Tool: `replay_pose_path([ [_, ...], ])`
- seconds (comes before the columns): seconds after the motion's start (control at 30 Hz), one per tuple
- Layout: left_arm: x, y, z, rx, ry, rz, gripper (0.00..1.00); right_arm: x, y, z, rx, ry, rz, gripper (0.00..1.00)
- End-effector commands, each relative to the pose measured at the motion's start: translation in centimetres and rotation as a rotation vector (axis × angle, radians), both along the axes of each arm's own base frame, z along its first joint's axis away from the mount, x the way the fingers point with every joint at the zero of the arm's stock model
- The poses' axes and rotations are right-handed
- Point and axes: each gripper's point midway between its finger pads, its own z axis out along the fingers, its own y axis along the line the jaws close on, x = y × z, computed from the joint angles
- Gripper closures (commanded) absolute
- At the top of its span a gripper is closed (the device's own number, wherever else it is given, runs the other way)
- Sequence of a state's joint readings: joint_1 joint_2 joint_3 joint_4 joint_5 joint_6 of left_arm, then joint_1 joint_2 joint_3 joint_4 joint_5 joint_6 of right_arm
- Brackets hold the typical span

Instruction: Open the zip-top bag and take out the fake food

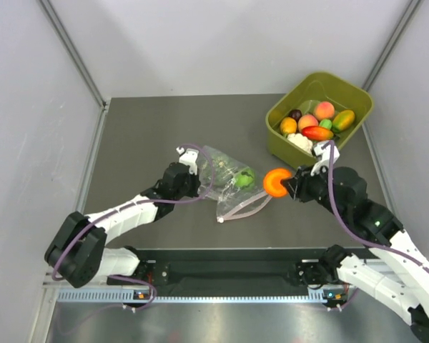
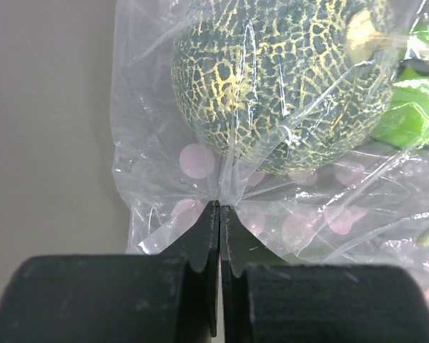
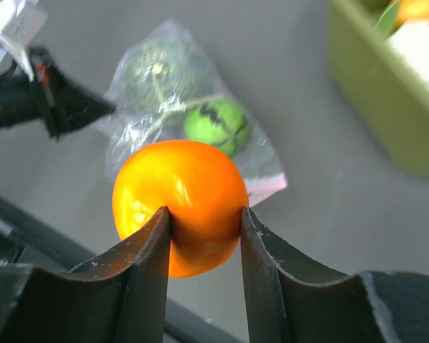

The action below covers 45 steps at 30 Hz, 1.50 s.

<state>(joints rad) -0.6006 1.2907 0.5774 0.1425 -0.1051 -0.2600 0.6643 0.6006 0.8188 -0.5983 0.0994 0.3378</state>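
The clear zip-top bag (image 1: 232, 187) lies mid-table with its pink zip strip (image 1: 247, 211) toward the front. Inside it sit a dark netted melon (image 2: 272, 78) and a bright green fruit (image 1: 245, 176). My left gripper (image 1: 194, 170) is shut, pinching the bag's plastic at its left end (image 2: 222, 193). My right gripper (image 1: 292, 183) is shut on a glossy round orange fruit (image 3: 180, 204), held just right of the bag and above the table, outside the bag.
An olive-green tub (image 1: 280, 146) at the back right holds several toy fruits. Grey walls close in both sides. A black rail runs along the table's near edge (image 1: 229, 270).
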Motion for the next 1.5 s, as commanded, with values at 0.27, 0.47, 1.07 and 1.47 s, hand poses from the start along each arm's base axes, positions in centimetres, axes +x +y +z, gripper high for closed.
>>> replay_pose_path([
  [0.27,-0.3,-0.3,1.3,-0.050,-0.024,-0.022,1.00,12.9,-7.4,7.9,-0.029,-0.182,-0.292,1.00],
  [0.47,-0.3,-0.3,1.6,-0.059,-0.037,-0.024,1.00,20.2,-13.3,5.8,0.046,-0.131,-0.423,0.99],
  [1.07,-0.6,-0.9,1.8,-0.083,-0.032,-0.060,1.00,21.3,-15.1,4.9,0.047,-0.131,-0.486,0.00],
  [1.47,-1.1,-1.6,2.3,-0.123,-0.025,-0.101,1.00,8.1,0.2,-2.4,0.005,0.029,0.005,0.05],
])
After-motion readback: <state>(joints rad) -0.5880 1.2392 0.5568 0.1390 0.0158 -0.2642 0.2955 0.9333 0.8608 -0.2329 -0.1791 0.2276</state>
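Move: The right hand already holds the orange high over the table; the green box's middle lies some 28 cm ahead of it, 15 cm to its right and about 17 cm below. The white cauliflower in the box is about 23 cm ahead and 8 cm right, and the green fruit in the bag some 16 cm ahead and 17 cm left, about 20 cm lower. From the left hand, the box is about 22 cm ahead and 46 cm right, roughly level. The right hand swings the orange forward and right to the green box, about 23 cm out and 15 cm across, arching up some 5 cm and back to its starting height while turning about 30 degrees clockwise, then opens wide and lets go over the near part of the box. With the fingers still open it heads left and back towards the bag, about 14 cm left and 12 cm back, undoing most of the turn, while the left hand keeps its pinch on the closed end of the bag and eases a little back and right. ##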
